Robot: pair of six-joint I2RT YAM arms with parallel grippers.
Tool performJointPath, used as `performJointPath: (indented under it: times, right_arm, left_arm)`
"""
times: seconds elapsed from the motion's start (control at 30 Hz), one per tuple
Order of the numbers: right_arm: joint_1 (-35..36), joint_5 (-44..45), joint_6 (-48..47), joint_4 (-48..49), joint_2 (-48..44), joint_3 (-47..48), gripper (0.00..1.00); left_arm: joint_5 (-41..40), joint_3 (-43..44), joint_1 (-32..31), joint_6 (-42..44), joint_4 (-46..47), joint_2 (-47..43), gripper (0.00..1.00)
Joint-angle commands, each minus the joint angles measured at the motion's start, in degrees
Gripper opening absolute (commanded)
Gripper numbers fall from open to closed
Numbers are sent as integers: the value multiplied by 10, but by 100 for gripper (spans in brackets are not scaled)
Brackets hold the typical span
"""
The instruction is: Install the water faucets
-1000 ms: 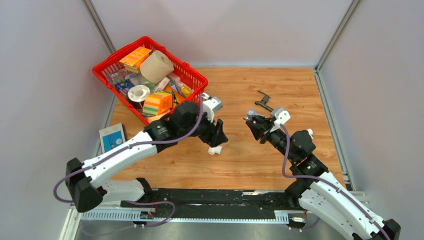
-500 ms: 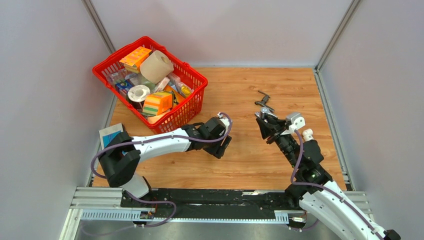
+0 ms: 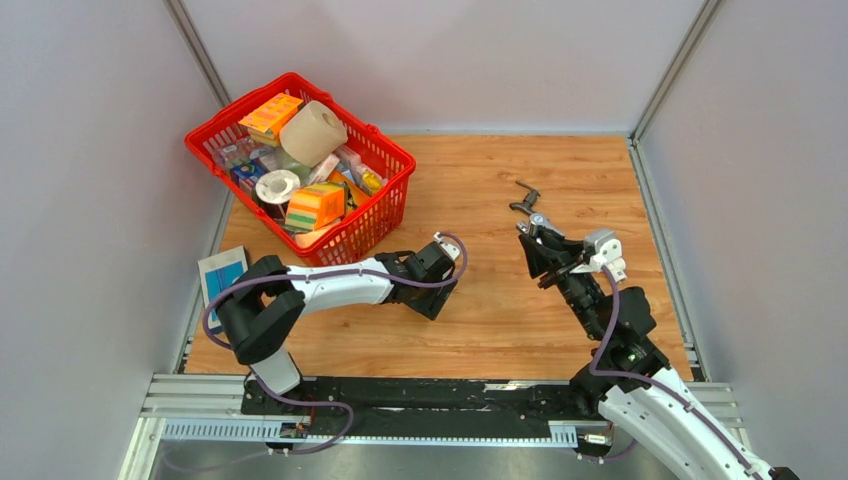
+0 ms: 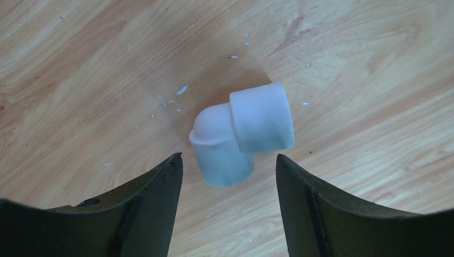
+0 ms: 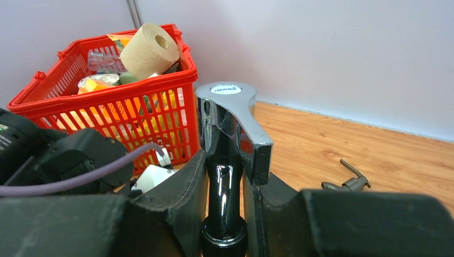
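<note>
The shiny silver water faucet (image 5: pixel 230 115) stands upright between the fingers of my right gripper (image 5: pixel 227 171), which is shut on its body. In the top view that gripper (image 3: pixel 535 236) hovers over the right half of the table. The dark grey faucet (image 3: pixel 525 200) lies on the wood just beyond it, also seen low on the right as the dark grey faucet (image 5: pixel 345 182). My left gripper (image 4: pixel 228 157) is open, low over the table. A white elbow pipe fitting (image 4: pixel 251 126) lies just ahead of its fingertips, untouched. In the top view the left gripper (image 3: pixel 432 290) hides that fitting.
A red basket (image 3: pixel 395 160) full of packets, tape and a paper roll stands at the back left. A small blue and white box (image 3: pixel 222 272) lies near the left wall. Grey walls close the table on three sides.
My left arm has dropped low and stretched out, its open gripper now down over the white fitting. The right gripper has carried the silver faucet right and farther back, nearer the dark faucet.
</note>
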Motion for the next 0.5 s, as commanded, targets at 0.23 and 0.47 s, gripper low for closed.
performJointPath:
  times: [0.23,0.47]
  right_arm:
    - [0,8,4,35,-15,-1,0]
    - [-1,2,2,34,-16,-1,0]
  left_arm:
    - [-16,7,-3,8,24,52,65]
    - [5,10,-2,19,26,52,8]
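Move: The white elbow fitting lies almost under the left fingers, about 2 cm down and 1 cm ahead and to the right. From that hand the red basket's middle is some 25 cm ahead and 24 cm left, and the grey faucet on the table is about 24 cm ahead and 20 cm right. From the right hand, the elbow is about 14 cm left, 2 cm back and 27 cm lower. The left hand sinks about 2 cm over the white elbow, then closes its open fingers to pinch one leg. ##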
